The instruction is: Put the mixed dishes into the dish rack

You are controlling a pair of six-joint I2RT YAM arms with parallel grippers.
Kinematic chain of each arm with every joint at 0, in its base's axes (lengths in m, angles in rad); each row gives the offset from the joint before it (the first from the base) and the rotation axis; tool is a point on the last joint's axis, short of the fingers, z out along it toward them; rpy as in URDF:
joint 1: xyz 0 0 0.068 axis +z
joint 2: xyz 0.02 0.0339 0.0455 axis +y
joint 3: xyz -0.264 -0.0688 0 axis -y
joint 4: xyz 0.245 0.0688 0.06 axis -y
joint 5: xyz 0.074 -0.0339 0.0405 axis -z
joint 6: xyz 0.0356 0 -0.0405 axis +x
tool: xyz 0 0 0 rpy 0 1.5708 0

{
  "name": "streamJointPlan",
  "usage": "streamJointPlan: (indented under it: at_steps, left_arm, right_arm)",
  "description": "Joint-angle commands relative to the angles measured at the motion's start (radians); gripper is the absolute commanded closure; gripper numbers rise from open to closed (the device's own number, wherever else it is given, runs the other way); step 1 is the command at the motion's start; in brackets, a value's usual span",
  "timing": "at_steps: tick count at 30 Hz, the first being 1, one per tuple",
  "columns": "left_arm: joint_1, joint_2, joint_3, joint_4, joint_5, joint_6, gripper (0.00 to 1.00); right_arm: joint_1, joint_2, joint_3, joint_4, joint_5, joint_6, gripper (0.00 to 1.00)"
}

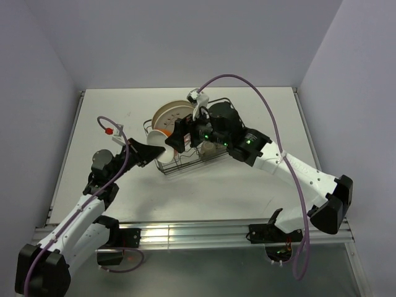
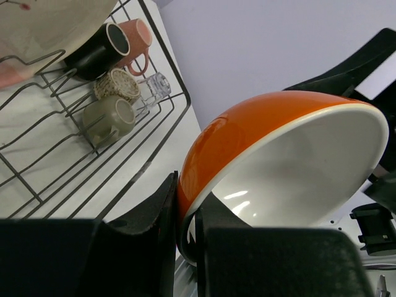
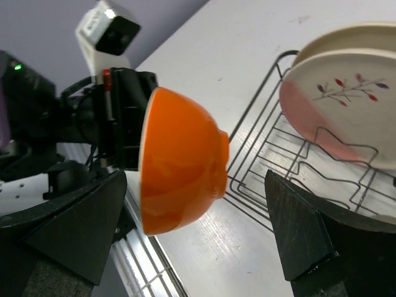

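My left gripper (image 2: pixel 187 199) is shut on the rim of the small orange-outside white bowl (image 2: pixel 247 133) and holds it in the air, tipped on its side, at the left end of the black wire dish rack (image 1: pixel 185 166). My right gripper (image 3: pixel 192 232) is open, its fingers spread either side of the bowl (image 3: pixel 179 161) without touching it. Two cream plates (image 3: pixel 346 105) stand in the rack's dividers, the pink-tinted one in front. A pink mug (image 2: pixel 135 37), a dark mug (image 2: pixel 99 52), an olive mug (image 2: pixel 108 119) and a clear glass (image 2: pixel 156 85) lie in the rack's far end.
A round woven-looking item (image 2: pixel 117 85) lies among the mugs. The table's metal front rail (image 1: pixel 198 234) runs below the rack. The right arm (image 1: pixel 272 154) reaches over the rack from the right. Purple cables arc above both arms.
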Motion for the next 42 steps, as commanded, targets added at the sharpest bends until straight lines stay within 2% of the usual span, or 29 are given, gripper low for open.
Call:
streamJointPlan:
  at_steps: [1,14,21,24,25,27,28,29,30,32,33,34,36,37,39,42]
  left_arm:
    - [-0.008,-0.012,0.039,0.155,-0.021,-0.005,1.0]
    - [-0.032,0.023,-0.004,0.304,0.018,-0.089,1.0]
    - [-0.037,0.034,-0.007,0.331,0.024,-0.108,1.0]
    - [-0.039,0.043,-0.017,0.344,0.024,-0.114,1.0]
    - [-0.039,0.045,-0.02,0.353,0.024,-0.118,1.0]
    - [-0.039,0.049,-0.025,0.356,0.022,-0.12,1.0]
    - [-0.039,0.054,-0.025,0.356,0.022,-0.121,1.0]
    - [-0.04,0.057,-0.024,0.356,0.024,-0.121,1.0]
    - [-0.039,0.062,-0.022,0.356,0.024,-0.121,0.98]
    - [-0.039,0.063,-0.016,0.348,0.024,-0.121,0.91]
    - [-0.039,0.065,-0.016,0.342,0.024,-0.121,0.79]
    - [-0.039,0.063,-0.011,0.335,0.018,-0.121,0.73]
    - [-0.039,0.059,-0.004,0.304,0.012,-0.117,0.59]
    - [-0.039,0.051,-0.001,0.293,0.009,-0.108,0.56]
    - [-0.039,0.039,0.009,0.261,0.009,-0.097,0.46]
    - [-0.04,0.017,0.021,0.22,0.001,-0.074,0.37]
  right_arm:
    - [0.005,0.013,0.051,-0.026,0.132,0.043,0.0]
    - [0.005,0.083,0.03,0.04,-0.076,0.163,0.0]
    - [0.003,0.089,0.028,0.062,-0.128,0.171,0.07]
    - [0.003,0.085,0.031,0.068,-0.157,0.148,0.18]
    - [0.003,0.083,0.03,0.069,-0.163,0.143,0.25]
    - [0.002,0.08,0.027,0.074,-0.176,0.135,0.33]
    - [0.002,0.08,0.025,0.076,-0.183,0.134,0.44]
    - [0.002,0.08,0.024,0.077,-0.185,0.128,0.49]
    - [0.002,0.079,0.022,0.077,-0.185,0.123,0.59]
    - [0.002,0.079,0.022,0.076,-0.185,0.117,0.65]
    - [0.0,0.079,0.022,0.076,-0.185,0.114,0.67]
    - [-0.004,0.079,0.024,0.074,-0.183,0.112,0.74]
    - [-0.015,0.079,0.027,0.071,-0.186,0.111,0.79]
    - [-0.027,0.08,0.028,0.071,-0.186,0.108,0.85]
    - [-0.043,0.082,0.03,0.071,-0.186,0.101,0.88]
    - [-0.07,0.082,0.031,0.068,-0.191,0.097,0.9]
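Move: The left hand still pinches the orange bowl by its rim, the bowl's middle about 4 cm to its right and 2 cm ahead and above; the right gripper waits open about 8 cm right of that hand, 1 cm ahead and 6 cm higher. From the right hand the bowl is about 5 cm left, 1 cm ahead and 5 cm below. Also from the right hand, the standing plates are about 19 cm ahead, 2 cm right, and the grey-green cup some 8 cm ahead, 14 cm right, both well below. The right hand comes down and to its left about 3 cm each, onto the bowl, its fingers tipping about 10 degrees down and closing partway, one over the mouth side and one against the foot, to take a grip, while the left hand lifts the bowl about 2.5 cm and eases 1 cm right towards it. Once the right fingers have settled on the bowl, the left fingers open wide around the rim and let go, the left hand staying close by while the right starts edging back to the right with its grip kept. ##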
